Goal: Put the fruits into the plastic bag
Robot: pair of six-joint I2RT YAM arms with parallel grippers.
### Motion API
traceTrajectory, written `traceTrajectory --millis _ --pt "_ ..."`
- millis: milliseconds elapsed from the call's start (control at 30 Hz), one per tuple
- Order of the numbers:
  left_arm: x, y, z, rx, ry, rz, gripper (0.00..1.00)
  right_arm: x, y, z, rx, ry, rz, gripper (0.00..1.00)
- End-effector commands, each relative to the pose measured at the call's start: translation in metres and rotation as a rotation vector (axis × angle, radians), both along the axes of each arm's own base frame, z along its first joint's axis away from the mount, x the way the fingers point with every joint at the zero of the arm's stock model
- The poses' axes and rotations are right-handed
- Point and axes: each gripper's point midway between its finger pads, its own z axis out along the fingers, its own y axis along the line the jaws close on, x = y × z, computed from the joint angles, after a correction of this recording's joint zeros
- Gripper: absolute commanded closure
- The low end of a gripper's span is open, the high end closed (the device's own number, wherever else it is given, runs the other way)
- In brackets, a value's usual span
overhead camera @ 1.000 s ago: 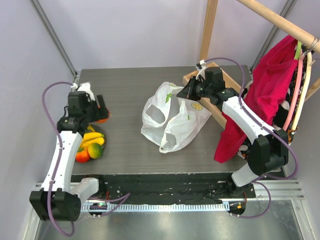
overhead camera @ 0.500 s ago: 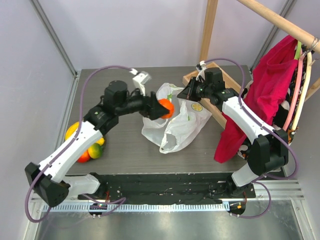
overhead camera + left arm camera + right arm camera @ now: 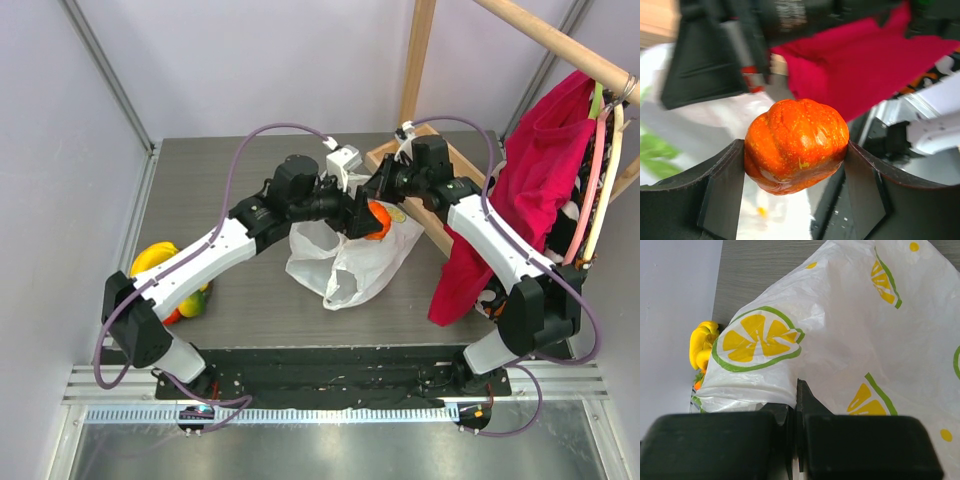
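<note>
My left gripper (image 3: 368, 220) (image 3: 796, 160) is shut on a ribbed orange fruit (image 3: 376, 219) (image 3: 796, 145), held above the far right part of the plastic bag (image 3: 345, 255). That white bag (image 3: 850, 335), printed with lemon slices, lies mid-table. Its upper edge is pinched in my right gripper (image 3: 385, 188) (image 3: 797, 395), which is shut on the film. More fruits stay at the table's left edge: a yellow banana bunch (image 3: 153, 259) (image 3: 702, 342), with a red-orange one (image 3: 170, 315) and a green one (image 3: 193, 303) partly hidden by my left arm.
A wooden frame (image 3: 430, 215) runs diagonally behind the bag, with an upright post (image 3: 418, 60). A red cloth (image 3: 520, 190) hangs from a wooden rail at the right. Grey walls close the back and left sides.
My left arm swung from the fruit pile at the left across the table to the bag, carrying the orange fruit. The right gripper kept its pinch on the bag.
</note>
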Motion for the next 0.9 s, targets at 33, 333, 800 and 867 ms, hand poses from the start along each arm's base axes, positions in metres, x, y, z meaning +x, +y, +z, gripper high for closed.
traceTrajectory --millis 33,333,800,867 --pt "0.042 0.039 0.012 0.059 -0.126 0.222 0.6 -0.003 -0.005 0.029 0.017 -0.082 -0.009 0.99" --pt "0.073 0.093 -0.035 0.278 -0.136 0.522 0.6 -0.005 -0.005 0.033 0.023 -0.086 -0.011 0.99" --pt "0.05 0.046 -0.093 0.208 -0.004 0.366 0.55 -0.004 -0.001 0.026 0.04 -0.064 -0.002 0.99" --pt "0.051 0.04 -0.1 0.189 0.017 0.367 0.54 -0.004 0.0 0.024 0.043 -0.06 0.0 0.99"
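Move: The orange fruit is already in the left fingers; the open mouth of the plastic bag lies about 5 cm ahead of them, 7 cm to the left and some 12 cm below. The bag rim pinched by the right gripper is roughly 7 cm ahead, sideways level and 5 cm lower. The wooden tray stands some 16 cm ahead and 13 cm right, well below. From the right hand, the mouth is about 7 cm left, 3 cm back and 7 cm down. The orange fruit, still gripped, is carried by the left hand forward and left around to the bag's mouth, then lowered into the opening between the bag's sides, sinking about 10 cm in all and easing slightly back and right at the end. The fingers swing some 25 degrees counter-clockwise and tip more downward. The right hand stays nearly in place, keeping its pinch on the rim. ##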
